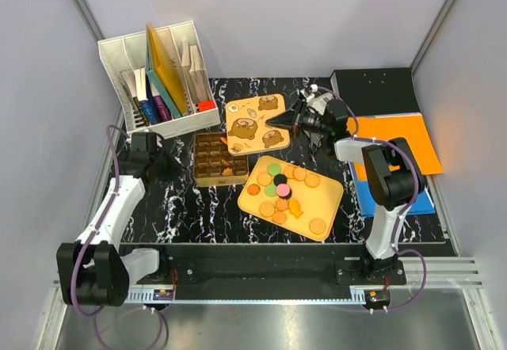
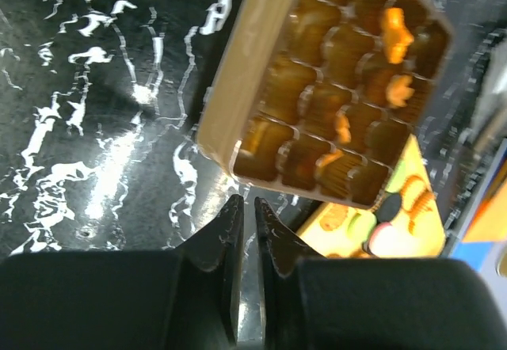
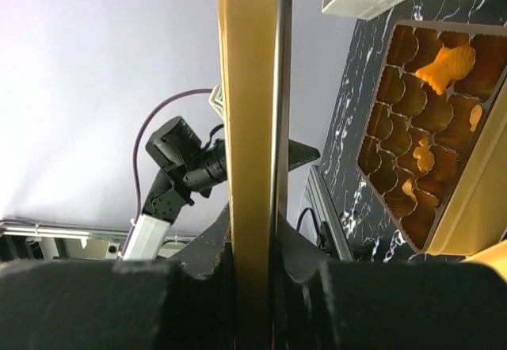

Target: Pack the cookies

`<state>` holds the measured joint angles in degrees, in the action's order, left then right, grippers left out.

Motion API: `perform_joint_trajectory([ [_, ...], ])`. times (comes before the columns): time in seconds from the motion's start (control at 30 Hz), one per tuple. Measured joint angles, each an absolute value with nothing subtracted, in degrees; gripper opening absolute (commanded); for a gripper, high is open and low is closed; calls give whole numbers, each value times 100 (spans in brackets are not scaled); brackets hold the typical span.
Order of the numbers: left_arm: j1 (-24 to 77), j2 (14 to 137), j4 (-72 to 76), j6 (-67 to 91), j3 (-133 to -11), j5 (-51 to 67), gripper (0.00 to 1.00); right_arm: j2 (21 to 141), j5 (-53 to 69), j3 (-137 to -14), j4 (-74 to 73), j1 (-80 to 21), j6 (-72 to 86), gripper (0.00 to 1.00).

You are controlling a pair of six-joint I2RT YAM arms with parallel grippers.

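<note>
Round tan, green, pink and dark cookies (image 1: 279,188) lie on a yellow tray (image 1: 329,207) in the middle of the table. Left of it stands a brown compartment tray (image 1: 207,160) holding a few orange fish cookies (image 2: 394,33). My left gripper (image 1: 166,169) hangs just off that tray's near corner (image 2: 218,140); its fingers (image 2: 230,231) stand almost together with only a thin slit and nothing between them. My right gripper (image 1: 279,120) is shut on the right edge of the bear-printed gold lid (image 1: 253,124), whose edge (image 3: 253,89) runs up between the jaws.
A white file organiser (image 1: 158,77) with books stands at the back left. A black box (image 1: 372,89) sits at the back right, with an orange folder (image 1: 408,140) and a blue one (image 1: 396,201) along the right side.
</note>
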<state>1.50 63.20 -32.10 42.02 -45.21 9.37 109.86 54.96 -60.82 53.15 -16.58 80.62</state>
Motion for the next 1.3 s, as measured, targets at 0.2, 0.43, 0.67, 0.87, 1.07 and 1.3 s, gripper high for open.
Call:
perform_joint_trajectory([
  [0.2, 145, 6801, -2995, 4289, -4359, 899, 12, 11371, 5496, -6180, 5369, -1844, 8025, 0],
  [0.43, 143, 7347, -2694, 4423, -4346, 934, 11, 11909, 5489, -6440, 5367, -1931, 8001, 0],
  [0.67, 139, 7749, -2443, 4451, -4346, 947, 11, 12346, 5492, -6729, 5378, -2001, 8062, 0],
  [0.87, 106, 8001, -2324, 4447, -4348, 989, 11, 12652, 5489, -6829, 5391, -2147, 8088, 0],
  [1.07, 73, 8180, -2224, 4447, -4390, 1050, 11, 13006, 5496, -6836, 5343, -2235, 8044, 0],
  [1.3, 56, 8226, -2182, 4445, -4429, 1079, 11, 13037, 5496, -6991, 4661, -2252, 7535, 10],
])
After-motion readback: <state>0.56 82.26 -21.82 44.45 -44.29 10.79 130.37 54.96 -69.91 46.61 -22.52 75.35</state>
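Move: From the right hand, which already holds the lid by its right side, the cookie box is about 14 cm to the left, some 1 cm back and roughly 19 cm below. The tray of cookies lies about 10 cm back and 7 cm to the right of that hand, near table level, and the white file rack about 15 cm ahead and 28 cm left. From the left hand the box is about 8 cm ahead, 11 cm right and 10 cm down. Down and leftward, the right hand lowers the lid about 13 cm towards the box, keeping its pinch and turning some 15 degrees, mostly front down, as it goes. The left hand, nearly shut throughout, sinks about 8 cm and edges forward to the box's near left corner, its fingers tipping more steeply down; whether they touch the box can't be seen. ##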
